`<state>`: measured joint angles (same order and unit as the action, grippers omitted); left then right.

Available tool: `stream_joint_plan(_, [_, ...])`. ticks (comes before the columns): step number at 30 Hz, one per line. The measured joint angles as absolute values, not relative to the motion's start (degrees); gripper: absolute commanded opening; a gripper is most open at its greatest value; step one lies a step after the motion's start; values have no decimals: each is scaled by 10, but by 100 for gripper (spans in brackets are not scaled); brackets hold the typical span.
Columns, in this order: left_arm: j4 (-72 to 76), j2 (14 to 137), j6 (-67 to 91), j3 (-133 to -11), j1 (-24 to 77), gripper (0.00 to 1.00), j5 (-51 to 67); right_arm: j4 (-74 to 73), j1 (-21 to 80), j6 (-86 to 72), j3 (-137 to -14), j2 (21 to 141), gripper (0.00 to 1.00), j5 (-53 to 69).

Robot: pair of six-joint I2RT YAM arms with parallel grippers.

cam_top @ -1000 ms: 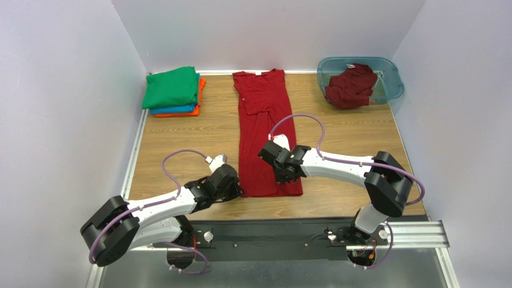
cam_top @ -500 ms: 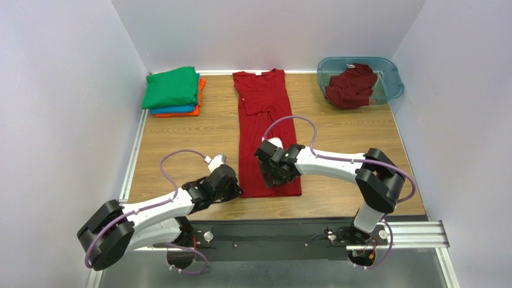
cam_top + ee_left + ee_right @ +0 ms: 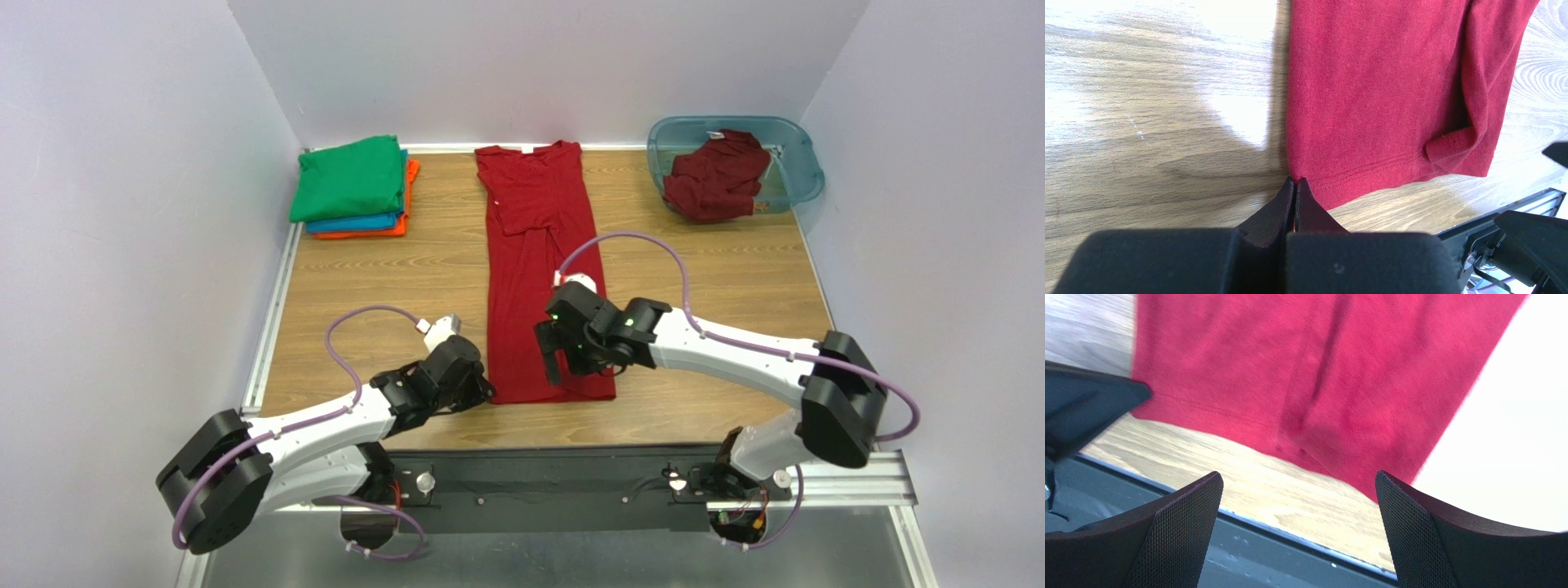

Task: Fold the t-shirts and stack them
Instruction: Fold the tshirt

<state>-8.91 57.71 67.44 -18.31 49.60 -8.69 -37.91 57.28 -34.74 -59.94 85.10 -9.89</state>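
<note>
A dark red t-shirt (image 3: 534, 245) lies folded into a long narrow strip down the middle of the table. My left gripper (image 3: 486, 392) is shut on its near left hem corner (image 3: 1300, 174), with the tips (image 3: 1294, 182) pinched together. My right gripper (image 3: 555, 365) hangs open just above the near hem (image 3: 1321, 367), with nothing between its fingers (image 3: 1186, 508). A second dark red t-shirt (image 3: 715, 178) lies crumpled in the teal tub (image 3: 797, 165) at the back right. At the back left, green (image 3: 350, 178), blue (image 3: 368, 224) and orange (image 3: 411, 184) t-shirts lie folded in a stack.
White walls enclose the wooden table (image 3: 736, 282) on three sides. A black metal rail (image 3: 552, 472) with the arm bases runs along the near edge, close below the shirt's hem. Purple cables loop above both arms.
The right gripper has gone from shut to wide open over the near hem, and its elbow has swung out to the right. The left gripper has stayed shut at the corner.
</note>
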Motion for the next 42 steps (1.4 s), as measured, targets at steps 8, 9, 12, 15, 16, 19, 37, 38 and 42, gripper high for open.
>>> stream_joint_plan(8, [-89,575,675,-183,496,0,-85,-396,505,-402,-501,795,100,-117])
stream_joint_plan(9, [-89,575,675,-183,496,0,-85,-399,495,-406,-494,793,99,-120])
stream_joint_plan(12, [-89,575,675,-183,496,0,-84,-402,470,-420,-480,794,97,-128])
stream_joint_plan(15, [-88,575,675,-183,496,0,-84,-403,467,-427,-478,799,90,-129])
stream_joint_plan(16, [-89,575,675,-183,496,0,-84,-403,467,-427,-478,805,88,-129])
stream_joint_plan(19, [-89,575,675,-182,496,0,-84,-400,467,-430,-474,822,84,-128])
stream_joint_plan(37, [-93,559,677,-176,496,0,-74,-345,465,-461,-416,815,18,-70])
stream_joint_plan(38, [-94,553,678,-175,496,0,-71,-340,465,-461,-405,803,15,-62])
stream_joint_plan(42, [-100,520,680,-169,496,0,-52,-338,465,-462,-372,764,14,-31])
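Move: The right hand, open over the red t-shirt, has the near hem's right corner about 9 cm to its right, 2 cm back and 8 cm below. The hem's left corner, already pinched by the left hand, lies some 11 cm to the right hand's left, 2 cm back and 7 cm below. From the left hand, the right corner is about 20 cm to the right, level fore and aft, and 2 cm lower. Right hand swings 9 cm right and 7 cm down, pinches the hem's right corner, then both draw back. ##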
